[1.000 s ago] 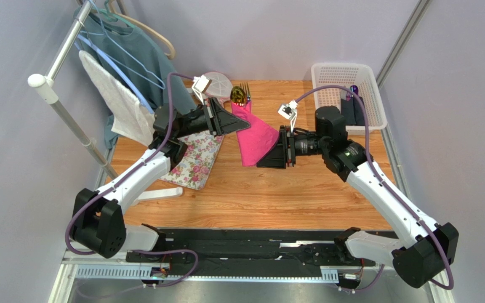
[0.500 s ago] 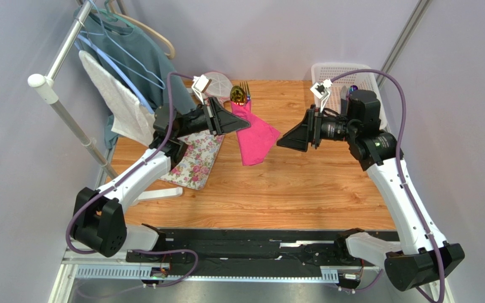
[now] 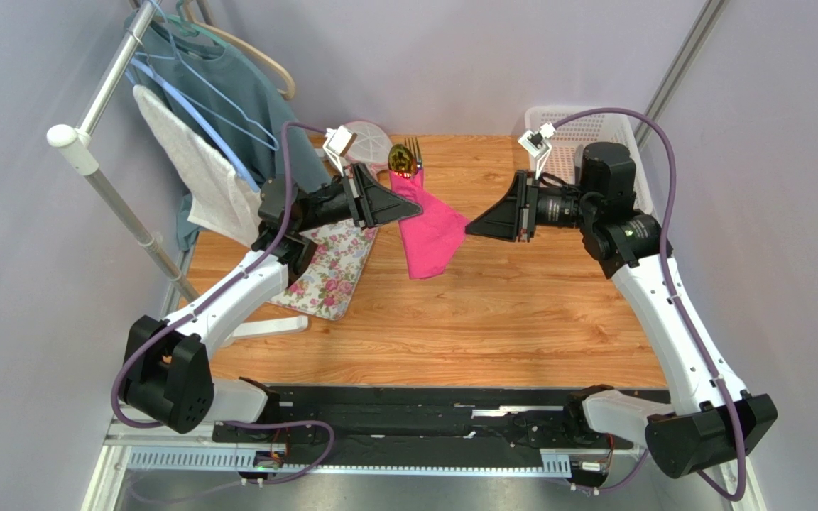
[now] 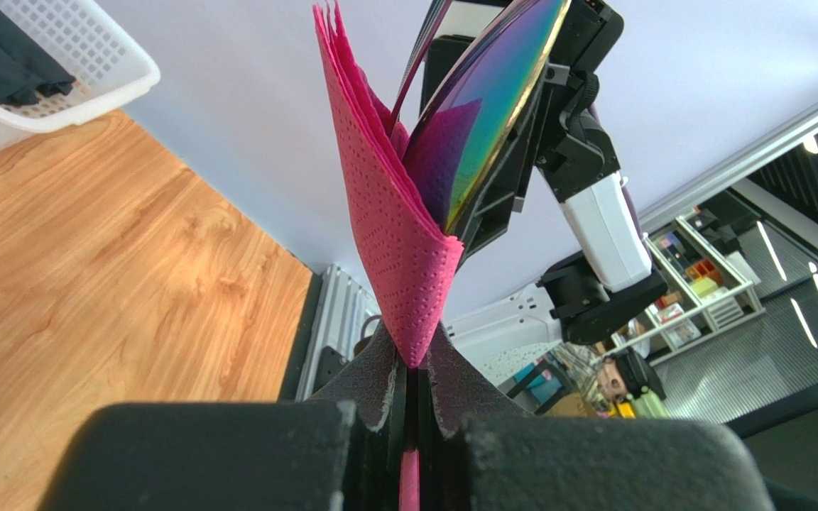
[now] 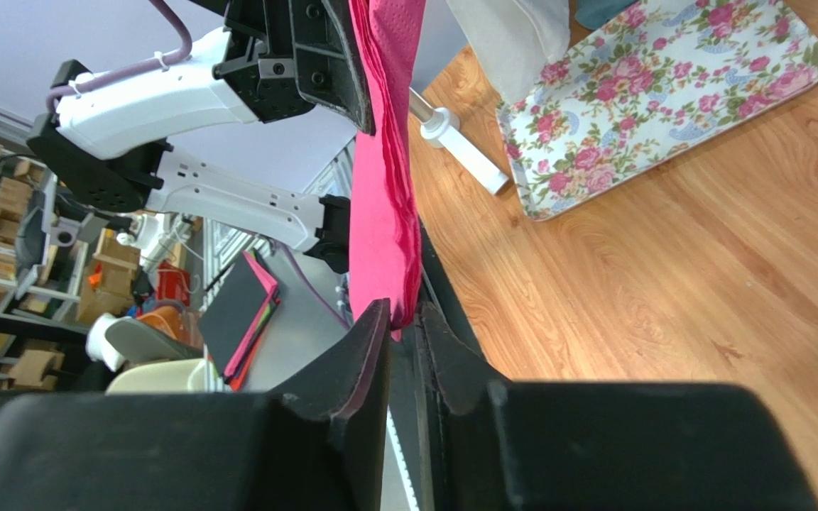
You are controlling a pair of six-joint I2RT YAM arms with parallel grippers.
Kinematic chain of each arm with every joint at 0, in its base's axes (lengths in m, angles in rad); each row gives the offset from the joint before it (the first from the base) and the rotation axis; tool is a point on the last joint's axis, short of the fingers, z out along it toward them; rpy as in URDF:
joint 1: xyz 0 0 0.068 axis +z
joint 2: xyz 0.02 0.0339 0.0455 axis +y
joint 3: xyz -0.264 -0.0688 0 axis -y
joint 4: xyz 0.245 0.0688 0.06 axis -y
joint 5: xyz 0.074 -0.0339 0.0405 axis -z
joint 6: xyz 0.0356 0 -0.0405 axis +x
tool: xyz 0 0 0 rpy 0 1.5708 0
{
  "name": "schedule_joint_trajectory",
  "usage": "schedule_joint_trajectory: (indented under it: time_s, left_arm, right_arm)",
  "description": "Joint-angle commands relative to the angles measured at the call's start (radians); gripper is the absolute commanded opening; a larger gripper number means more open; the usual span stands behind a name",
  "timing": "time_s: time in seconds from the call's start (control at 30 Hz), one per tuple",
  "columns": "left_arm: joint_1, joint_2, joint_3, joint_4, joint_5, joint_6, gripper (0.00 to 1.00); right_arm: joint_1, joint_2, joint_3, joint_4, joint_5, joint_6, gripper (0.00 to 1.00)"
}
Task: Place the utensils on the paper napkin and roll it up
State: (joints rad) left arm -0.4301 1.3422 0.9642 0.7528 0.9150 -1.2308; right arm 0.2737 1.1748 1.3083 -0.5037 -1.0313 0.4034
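The magenta paper napkin (image 3: 433, 236) hangs folded in the air above the table. My left gripper (image 3: 418, 211) is shut on its upper left corner, and the left wrist view shows the sheet (image 4: 392, 213) pinched at the tips of that gripper (image 4: 413, 367). My right gripper (image 3: 472, 227) meets the napkin's right corner. In the right wrist view its jaws (image 5: 403, 319) stand narrow, with the folded edge (image 5: 387, 213) caught between the tips. The gold spoon (image 3: 402, 161) and fork (image 3: 414, 149) are tucked in the folded napkin, their heads sticking out of its upper end.
A floral cloth (image 3: 333, 272) lies on the table at the left, under the left arm. A white basket (image 3: 584, 138) with dark items stands at the back right. A clothes rack (image 3: 93, 160) with a white towel and a teal garment borders the left side.
My right gripper let go of the napkin's lower part, swung up and to the right, then came in at the right corner with narrowed jaws. The left gripper kept its hold.
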Motion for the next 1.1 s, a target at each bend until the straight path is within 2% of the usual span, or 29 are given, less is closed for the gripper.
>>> schedule_joint_trajectory:
  time_s: [0.0, 0.03, 0.07, 0.33, 0.67, 0.97, 1.07]
  left_arm:
    - [0.004, -0.018, 0.019, 0.068, 0.001, -0.012, 0.00]
    - [0.004, -0.015, 0.019, 0.069, 0.002, -0.012, 0.00]
    - [0.004, -0.017, 0.021, 0.068, 0.001, -0.013, 0.00]
    - [-0.015, -0.011, 0.034, 0.071, 0.001, -0.022, 0.00]
    - [-0.036, 0.014, 0.047, 0.066, -0.001, -0.019, 0.00]
    - [-0.053, 0.025, 0.054, 0.063, -0.005, -0.012, 0.00]
    - [-0.053, 0.022, 0.054, 0.051, -0.007, 0.001, 0.00]
  right_arm:
    - [0.005, 0.016, -0.001, 0.134, -0.022, 0.064, 0.12]
    - [0.010, 0.023, -0.004, 0.142, -0.026, 0.067, 0.03]
    - [0.016, 0.029, -0.006, 0.148, -0.027, 0.058, 0.00]
    - [0.065, 0.078, -0.057, 0.165, 0.016, -0.001, 0.00]
    - [0.216, 0.132, -0.055, 0.255, 0.063, 0.008, 0.00]
    - [0.248, 0.172, -0.060, 0.356, 0.089, 0.021, 0.00]
    - [0.245, 0.169, -0.044, 0.329, 0.093, -0.020, 0.01]
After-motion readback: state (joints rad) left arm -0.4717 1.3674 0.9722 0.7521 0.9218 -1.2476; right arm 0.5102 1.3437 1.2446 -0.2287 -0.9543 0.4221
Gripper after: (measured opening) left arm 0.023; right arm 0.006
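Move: The napkin's loose flap corner sits right at the right hand's nearly shut fingertips, about 1 cm to their left at the same height. The left fingertips, clamping the rolled part of the napkin, are some 8 cm left of the right hand, 3 cm ahead and slightly higher. The spoon and fork heads stick out about 11 cm left and 10 cm ahead. From the left hand, that corner lies about 7 cm right and 3 cm back. The right fingers finish closing on the napkin's flap corner and carry it, first about a centimetre forward, then down some 4 cm and left about 7.5 cm, in beneath the bundle, turning roughly 10 degrees counter-clockwise. The left hand keeps its pinch on the roll, easing only about 1.5 cm to the right and back. ##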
